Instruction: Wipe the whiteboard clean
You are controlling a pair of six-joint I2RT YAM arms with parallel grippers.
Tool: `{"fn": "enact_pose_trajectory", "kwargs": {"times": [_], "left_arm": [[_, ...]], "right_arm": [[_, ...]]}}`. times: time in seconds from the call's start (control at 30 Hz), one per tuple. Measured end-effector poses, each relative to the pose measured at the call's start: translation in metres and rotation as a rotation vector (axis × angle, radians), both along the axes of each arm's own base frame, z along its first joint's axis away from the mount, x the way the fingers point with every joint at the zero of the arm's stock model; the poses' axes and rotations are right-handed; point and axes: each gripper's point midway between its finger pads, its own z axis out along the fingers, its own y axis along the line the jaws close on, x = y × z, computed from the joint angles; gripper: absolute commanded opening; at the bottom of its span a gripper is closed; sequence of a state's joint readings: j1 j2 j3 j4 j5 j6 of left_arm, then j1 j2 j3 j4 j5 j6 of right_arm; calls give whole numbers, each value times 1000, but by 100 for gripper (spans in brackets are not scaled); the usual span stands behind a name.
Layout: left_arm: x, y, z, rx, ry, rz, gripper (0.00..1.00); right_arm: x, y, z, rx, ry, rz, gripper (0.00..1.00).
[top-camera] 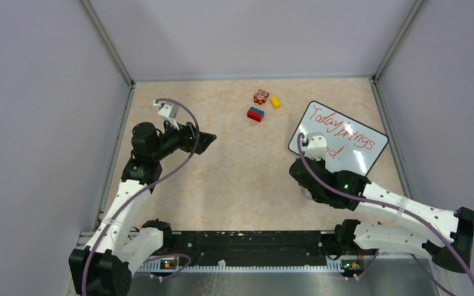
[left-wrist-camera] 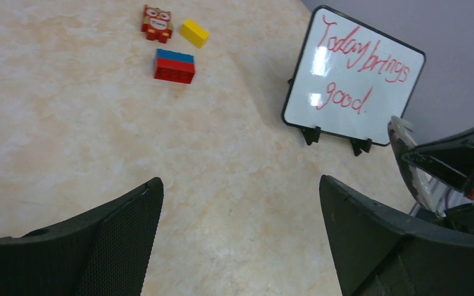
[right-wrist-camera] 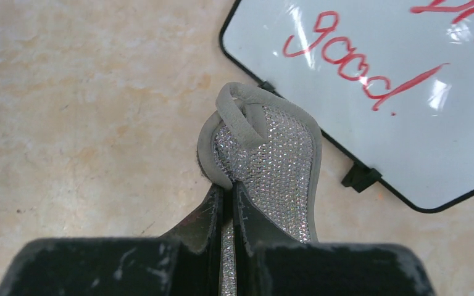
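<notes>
The whiteboard stands tilted on small black feet at the right of the table, with red handwriting on its white face. It also shows in the left wrist view and the right wrist view. My right gripper is shut on a grey scouring cloth with a sparkly mesh face, held just in front of the board's lower left corner, apart from it. In the top view the right gripper is by the board's near edge. My left gripper is open and empty over bare table at the left.
A red-and-blue brick, a yellow brick and a small red owl-printed block lie at the back middle of the table. Grey walls close in the table on three sides.
</notes>
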State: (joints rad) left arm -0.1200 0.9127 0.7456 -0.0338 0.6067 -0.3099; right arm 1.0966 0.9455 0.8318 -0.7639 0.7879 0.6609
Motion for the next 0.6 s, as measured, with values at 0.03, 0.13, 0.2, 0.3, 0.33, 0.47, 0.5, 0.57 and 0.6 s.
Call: {"fn": "enact_pose_trajectory", "kwargs": {"times": [0.03, 0.13, 0.2, 0.3, 0.33, 0.47, 0.5, 0.57, 0.6], "left_arm": [[-1, -7, 0, -23, -3, -18, 99], [-4, -44, -3, -61, 2, -107, 99], [-5, -75, -12, -68, 12, -189, 99], [2, -109, -34, -66, 56, -271, 99], [8, -118, -41, -65, 72, -284, 99], [36, -151, -70, -86, 124, -357, 98], [43, -159, -74, -95, 125, -376, 98], [55, -177, -81, -114, 126, -412, 98], [59, -187, -85, -127, 127, -433, 97]], "right_arm": [[3, -8, 4, 2, -8, -24, 0], [14, -30, 14, 3, -26, -96, 0], [22, -46, 20, -4, -33, -147, 0], [35, -68, 26, -22, -34, -214, 0], [38, -73, 28, -26, -34, -229, 0], [49, -87, 31, -41, -40, -272, 0], [51, -89, 31, -41, -37, -277, 0], [53, -92, 30, -35, -34, -287, 0], [54, -92, 30, -30, -33, -288, 0]]}}
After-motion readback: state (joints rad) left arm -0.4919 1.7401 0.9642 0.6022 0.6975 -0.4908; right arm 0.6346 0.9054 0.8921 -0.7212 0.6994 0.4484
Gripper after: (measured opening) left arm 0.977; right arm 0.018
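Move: The right hand already holds the grey cloth; the whiteboard's middle lies about 14 cm ahead of it, 12 cm to its right and 9 cm lower. From the empty, open left hand the board is some 47 cm right, 6 cm ahead and 18 cm down. The red-blue brick stands about 18 cm ahead and 18 cm right of the left hand, with the yellow block 5 cm beyond and 7 cm right of the brick, both roughly 24 cm below the hand. Both hands approach the whiteboard: right carries the cloth 10 cm right-forward, left sweeps 20 cm right, sinking. ##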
